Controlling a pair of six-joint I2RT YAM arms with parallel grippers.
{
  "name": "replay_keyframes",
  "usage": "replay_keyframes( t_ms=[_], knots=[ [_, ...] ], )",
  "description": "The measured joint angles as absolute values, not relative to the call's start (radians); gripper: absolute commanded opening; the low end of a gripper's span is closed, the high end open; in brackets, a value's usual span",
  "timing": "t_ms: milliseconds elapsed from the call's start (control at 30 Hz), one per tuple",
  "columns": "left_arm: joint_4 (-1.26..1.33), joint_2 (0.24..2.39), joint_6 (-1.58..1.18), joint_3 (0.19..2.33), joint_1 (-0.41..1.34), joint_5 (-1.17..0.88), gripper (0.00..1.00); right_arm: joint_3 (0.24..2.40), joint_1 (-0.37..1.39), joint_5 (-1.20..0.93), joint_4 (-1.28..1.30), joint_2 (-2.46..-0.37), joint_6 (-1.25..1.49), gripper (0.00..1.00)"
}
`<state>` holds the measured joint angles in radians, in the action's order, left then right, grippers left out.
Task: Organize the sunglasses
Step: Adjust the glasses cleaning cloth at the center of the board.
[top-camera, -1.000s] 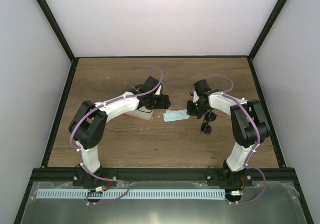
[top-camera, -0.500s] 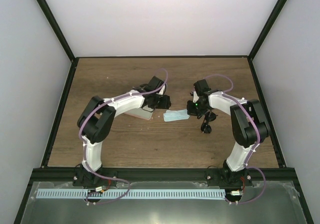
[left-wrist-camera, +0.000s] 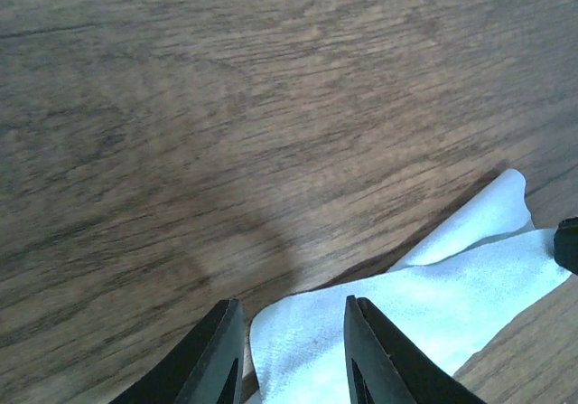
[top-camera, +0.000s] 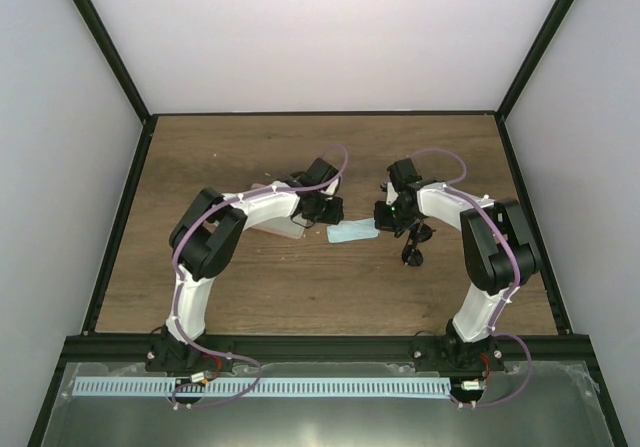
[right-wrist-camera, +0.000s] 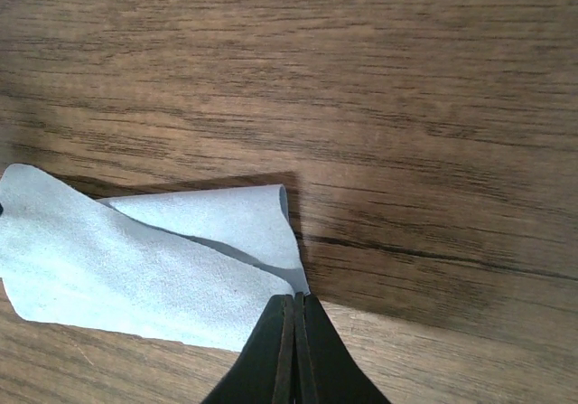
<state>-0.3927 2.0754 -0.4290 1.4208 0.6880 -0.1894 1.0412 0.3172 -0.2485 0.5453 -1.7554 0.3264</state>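
Note:
The sunglasses (top-camera: 411,248), small and black, lie on the wood just near of my right forearm, partly hidden by it. A light blue cloth (top-camera: 350,232) lies between the two grippers. My right gripper (top-camera: 379,224) is shut on the cloth's right corner (right-wrist-camera: 293,297), and part of the cloth (right-wrist-camera: 135,259) is folded over itself. My left gripper (top-camera: 328,217) stands at the cloth's left end. In the left wrist view its jaws (left-wrist-camera: 291,306) are apart, with a corner of the cloth (left-wrist-camera: 424,305) between them and untouched by either finger.
A pink case (top-camera: 276,224) lies under my left forearm, left of the cloth. The table is brown wood (top-camera: 300,287) with a black frame and white walls round it. A dark part at the right edge of the left wrist view (left-wrist-camera: 569,244) is near the cloth.
My left arm has swung right from over the pink case to the cloth's left end, its jaws narrowing. My right gripper has closed on the cloth's corner.

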Motion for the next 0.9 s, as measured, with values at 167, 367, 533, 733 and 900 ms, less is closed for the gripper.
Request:
replay_keyframes(
  t_ms=[167,367,533,733,900],
  knots=[
    [-0.398,2.077,-0.422,1.421,0.699,-0.192,0.34,1.041,0.317,-0.249,0.546,-1.755,0.326,0.01],
    [-0.403,2.081,-0.419,1.42,0.705,-0.19,0.27,1.041,0.317,-0.249,0.546,-1.755,0.326,0.01],
    [-0.414,2.082,-0.417,1.417,0.708,-0.176,0.27,1.041,0.317,-0.249,0.546,-1.755,0.326,0.01],
    [-0.42,2.085,-0.418,1.408,0.708,-0.16,0.08,1.041,0.317,-0.249,0.545,-1.755,0.326,0.01],
    [-0.423,2.091,-0.418,1.415,0.708,-0.162,0.04,1.04,0.317,-0.249,0.545,-1.755,0.326,0.01]
  ],
)
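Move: The cleaning cloth lies flat just below the left gripper, its middle about 5 cm to the right and 2 cm back, its left corner almost under the fingers. From the right gripper, already shut at the cloth's other end, its middle is roughly 6 cm to the left and level with it. From that hand, the sunglasses lie some 8 cm right and 4 cm back; from the left gripper, the open glasses case lies about 12 cm left and 2 cm ahead. Bring the left gripper down about 1.5 cm and back about 1 cm onto the cloth's far left corner, easing back first and sinking mostly afterwards. Close its part-open fingers nearly shut to pinch that corner. Keep the right gripper still and shut at the cloth's right end. ##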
